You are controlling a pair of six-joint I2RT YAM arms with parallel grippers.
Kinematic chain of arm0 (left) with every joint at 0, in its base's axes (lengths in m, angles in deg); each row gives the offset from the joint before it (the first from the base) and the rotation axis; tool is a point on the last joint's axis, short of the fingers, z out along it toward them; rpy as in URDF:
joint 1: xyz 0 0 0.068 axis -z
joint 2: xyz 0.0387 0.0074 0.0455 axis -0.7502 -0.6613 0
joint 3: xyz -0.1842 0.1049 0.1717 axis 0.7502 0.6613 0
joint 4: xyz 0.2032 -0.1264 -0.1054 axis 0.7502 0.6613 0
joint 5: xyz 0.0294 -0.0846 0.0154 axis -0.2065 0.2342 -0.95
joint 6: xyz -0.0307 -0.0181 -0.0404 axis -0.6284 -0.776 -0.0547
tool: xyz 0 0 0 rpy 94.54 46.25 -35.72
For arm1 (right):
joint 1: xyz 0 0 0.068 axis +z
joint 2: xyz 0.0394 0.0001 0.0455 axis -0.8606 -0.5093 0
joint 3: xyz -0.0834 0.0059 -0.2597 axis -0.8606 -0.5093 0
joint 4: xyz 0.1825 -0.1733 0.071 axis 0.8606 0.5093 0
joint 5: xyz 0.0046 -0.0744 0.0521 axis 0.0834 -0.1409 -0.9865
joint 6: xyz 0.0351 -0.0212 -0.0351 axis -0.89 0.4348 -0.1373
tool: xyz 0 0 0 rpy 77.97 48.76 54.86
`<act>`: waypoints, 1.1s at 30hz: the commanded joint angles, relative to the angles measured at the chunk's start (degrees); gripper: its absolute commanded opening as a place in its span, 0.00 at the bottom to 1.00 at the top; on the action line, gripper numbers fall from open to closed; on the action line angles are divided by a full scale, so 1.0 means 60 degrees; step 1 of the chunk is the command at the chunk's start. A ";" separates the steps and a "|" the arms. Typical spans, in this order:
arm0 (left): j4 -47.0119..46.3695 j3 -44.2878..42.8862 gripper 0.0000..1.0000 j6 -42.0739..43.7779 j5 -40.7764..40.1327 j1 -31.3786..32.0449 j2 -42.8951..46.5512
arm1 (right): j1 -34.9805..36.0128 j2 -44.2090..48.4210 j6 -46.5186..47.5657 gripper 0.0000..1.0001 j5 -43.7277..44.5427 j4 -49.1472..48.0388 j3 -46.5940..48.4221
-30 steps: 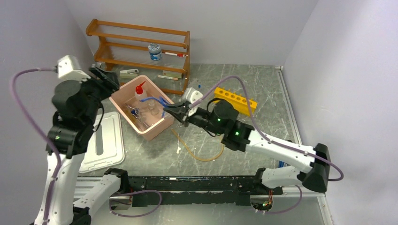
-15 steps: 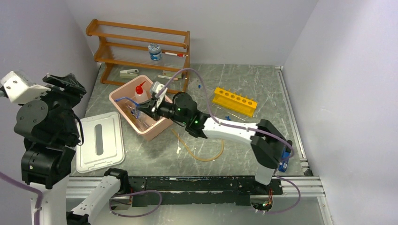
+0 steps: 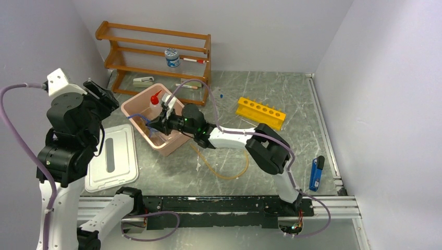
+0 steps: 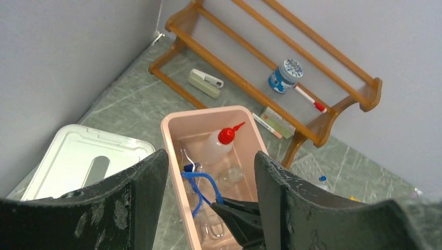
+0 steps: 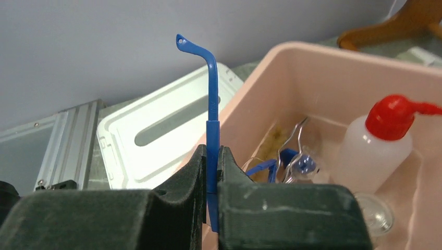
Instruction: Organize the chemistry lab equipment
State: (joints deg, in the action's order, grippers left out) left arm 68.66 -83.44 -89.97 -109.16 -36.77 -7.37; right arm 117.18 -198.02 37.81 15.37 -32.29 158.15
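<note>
My right gripper (image 3: 156, 124) reaches over the pink bin (image 3: 172, 147) and is shut on the blue arm of the clear goggles (image 5: 211, 94). The goggles' frame (image 4: 200, 179) hangs inside the bin. The red-nozzled squeeze bottle (image 3: 155, 101), metal tongs (image 5: 294, 138) and small glassware (image 4: 232, 174) lie in the bin. My left gripper (image 3: 101, 96) is open and empty, raised high to the left of the bin. Amber tubing (image 3: 221, 174) lies on the table in front of the bin. The yellow holed rack (image 3: 260, 112) sits at the back right. A blue-capped tube (image 3: 221, 96) lies near it.
The bin's white lid (image 3: 110, 156) lies to its left. A wooden shelf (image 3: 156, 52) at the back holds a jar (image 3: 172, 57) and a red-tipped stick. A blue tool (image 3: 314, 173) lies at the right edge. Walls close in on the left, back and right.
My right gripper has carried the goggles leftward from the bin's right rim to over its middle. My left arm swung away to the left, then partly back.
</note>
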 commanded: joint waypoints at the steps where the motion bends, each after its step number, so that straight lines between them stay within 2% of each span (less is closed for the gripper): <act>1: 0.0504 -0.0057 0.66 -0.0095 0.0519 0.0049 -0.0094 | -0.0111 -0.0316 -0.0542 0.00 -0.0235 -0.0368 0.0263; 6: 0.0336 -0.0075 0.66 -0.0031 0.0834 0.0049 -0.0338 | -0.0244 -0.0368 -0.0878 0.00 -0.0015 0.0257 0.0095; 10: 0.0180 0.0041 0.65 -0.0031 0.1162 0.0049 -0.0528 | -0.0485 -0.0416 -0.1396 0.07 -0.0128 0.1335 0.0341; 13: 0.0147 0.0090 0.65 -0.0044 0.1220 0.0049 -0.0618 | -0.0654 -0.0468 -0.1490 0.16 -0.0352 0.2566 0.0795; 15: 0.0079 0.0136 0.65 -0.0045 0.1264 0.0049 -0.0623 | -0.0675 -0.0428 -0.1451 0.25 -0.0416 0.3214 0.0936; 18: -0.0005 0.0187 0.65 -0.0042 0.1326 0.0049 -0.0635 | -0.0694 -0.0216 -0.1533 0.40 -0.0477 0.3630 0.0879; 20: -0.0043 0.0232 0.65 -0.0045 0.1351 0.0049 -0.0641 | -0.0695 -0.0073 -0.1622 0.44 -0.0478 0.3779 0.0834; 25: -0.0099 0.0270 0.65 -0.0045 0.1488 0.0049 -0.0692 | -0.0705 0.0097 -0.1699 0.43 -0.0366 0.4297 0.1176; 33: 0.0003 0.0371 0.65 -0.0038 0.1598 0.0049 -0.0595 | -0.0689 -0.0501 -0.1671 0.42 -0.0319 0.5167 0.2222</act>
State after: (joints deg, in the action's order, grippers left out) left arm 69.60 -81.74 -90.17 -101.05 -36.77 -11.46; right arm 112.99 -200.14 27.97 13.22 -3.81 168.75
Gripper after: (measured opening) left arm 0.648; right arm 0.414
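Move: The right hand already pinches one temple of the blue safety goggles over the pink bin. The open bin floor strip with the tongs, where the goggles are to go, lies almost straight below it, about 17 cm down and 1 cm ahead. The red-capped bottle stands some 9 cm ahead and level sideways, 13 cm lower; the glass beaker is about 5 cm ahead and 5 cm right. From the left hand, that strip is roughly 6 cm ahead, 11 cm right and 38 cm below. The right hand sinks about 7 cm into the bin's mouth towards the tongs, easing a little forward and to its right while it rolls some 20 degrees with its forward side dropping and tips its fingertips down, then partway down opens its fingers to let go of the goggles' temple and comes back up a few centimetres, still open. Meanwhile the empty left hand, fingers staying open, drifts about 5 cm down, right and forward towards the bin, tipping slightly downward. ##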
